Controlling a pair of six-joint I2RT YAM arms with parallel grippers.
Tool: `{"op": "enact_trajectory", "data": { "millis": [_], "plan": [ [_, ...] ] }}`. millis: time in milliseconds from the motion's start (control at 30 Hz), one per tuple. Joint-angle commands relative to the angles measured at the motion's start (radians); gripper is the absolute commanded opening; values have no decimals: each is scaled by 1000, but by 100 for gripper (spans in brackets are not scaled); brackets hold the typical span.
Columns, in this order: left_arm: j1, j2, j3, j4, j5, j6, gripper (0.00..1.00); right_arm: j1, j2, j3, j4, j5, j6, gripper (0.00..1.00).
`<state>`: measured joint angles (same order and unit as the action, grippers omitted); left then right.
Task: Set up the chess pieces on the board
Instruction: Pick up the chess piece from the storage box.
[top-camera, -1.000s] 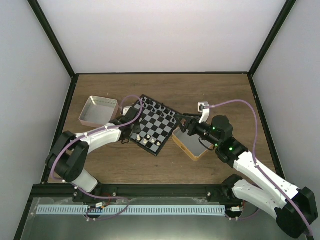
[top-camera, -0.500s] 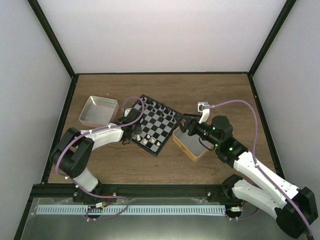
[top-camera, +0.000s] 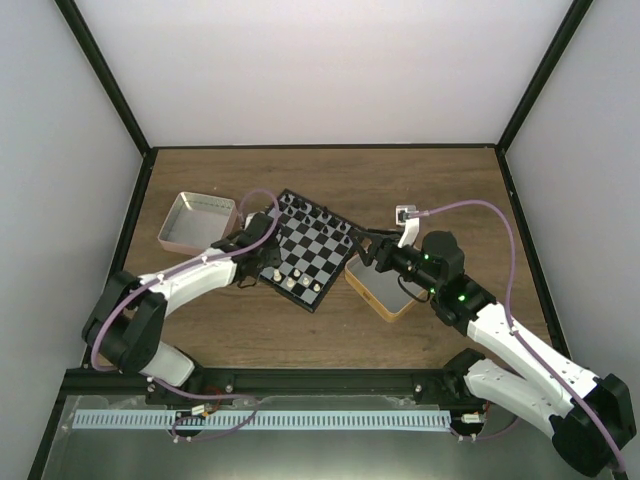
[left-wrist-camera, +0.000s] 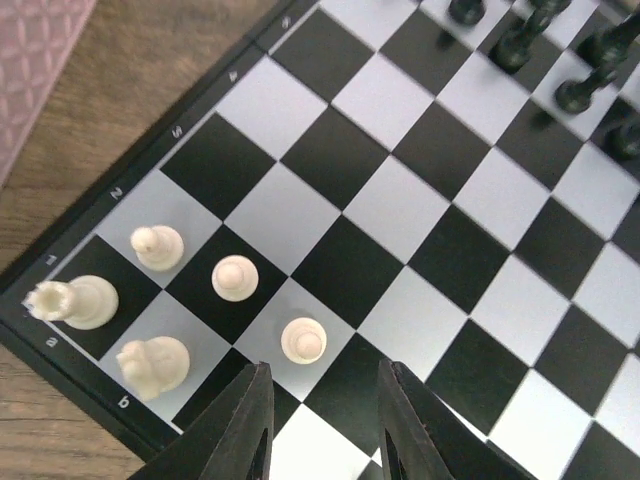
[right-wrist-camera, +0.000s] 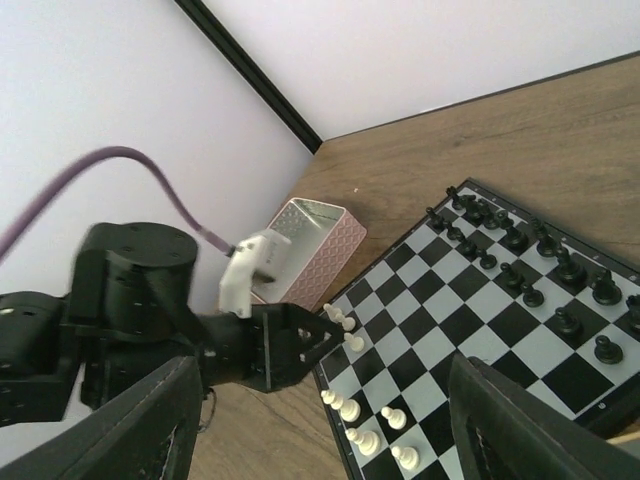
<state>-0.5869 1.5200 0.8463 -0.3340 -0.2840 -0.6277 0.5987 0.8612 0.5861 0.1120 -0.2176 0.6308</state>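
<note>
The black-and-grey board (top-camera: 318, 243) lies mid-table, also filling the left wrist view (left-wrist-camera: 400, 205) and showing in the right wrist view (right-wrist-camera: 470, 300). Cream-white chess pieces stand on its near-left corner: a rook (left-wrist-camera: 72, 302), a knight (left-wrist-camera: 153, 365) and three pawns, the nearest pawn (left-wrist-camera: 302, 340) just ahead of my left fingertips. More white pieces (right-wrist-camera: 352, 412) stand along that edge. My left gripper (left-wrist-camera: 325, 400) (top-camera: 267, 250) hovers over that corner, jaws apart with nothing between them. My right gripper (top-camera: 362, 248) (right-wrist-camera: 322, 372) stands wide open and empty at the board's right side.
Black pieces (left-wrist-camera: 580, 90) (right-wrist-camera: 520, 240) line the board's far rows. A pink tin (top-camera: 197, 222) (right-wrist-camera: 300, 245) sits left of the board. A tan tin (top-camera: 385, 292) lies under my right wrist. The white camera mount on that wrist shows behind it.
My left gripper has gone from shut to open, letting go of a white pawn that now stands on the board, and its arm has shifted slightly left. The right arm has not moved.
</note>
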Motion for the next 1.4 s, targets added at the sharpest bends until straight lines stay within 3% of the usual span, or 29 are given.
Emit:
{"op": "enact_trajectory", "data": {
  "millis": [0, 267, 533, 833, 1367],
  "plan": [
    [6, -75, 47, -55, -39, 4, 31, 2, 2, 27, -57, 70, 31, 69],
    [6, -304, 35, -1, -28, 87, 41, -63, 169, 142, -357, 257, 108, 59],
    [6, -488, -60, 161, 92, 158, 54, -143, 370, 169, -419, 278, 142, 50],
    [6, -506, -83, 189, 146, 190, 57, -180, 573, 214, -349, 335, 214, 34],
    [6, -478, -93, 194, 188, 204, 56, -190, 790, 355, -361, 456, 257, 26]
  ]
}}
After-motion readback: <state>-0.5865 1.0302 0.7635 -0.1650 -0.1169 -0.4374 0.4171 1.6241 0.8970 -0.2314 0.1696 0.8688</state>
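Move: The right hand hangs high and open. The white chess piece in the storage box's far corner is about 13 cm ahead, 9 cm to its right and 24 cm below. At about that depth, the box's middle is 4 cm ahead and 8 cm right, the chessboard's middle 10 cm ahead and 11 cm left, and the nearest black pawn 12 cm ahead and 1 cm left. From the left hand that white piece is 6 cm ahead, 27 cm right and 5 cm lower. Down first, about 20 cm, the right hand swings forward and right to the storage box's far corner, then finishes almost level and forward; its fingers tip steeply down, turn clockwise and close to a narrow gap, not yet gripping the white piece. Straight up some 17 cm, the left hand leaves the pawn already set down, fingers opening wider and tilting outward. ##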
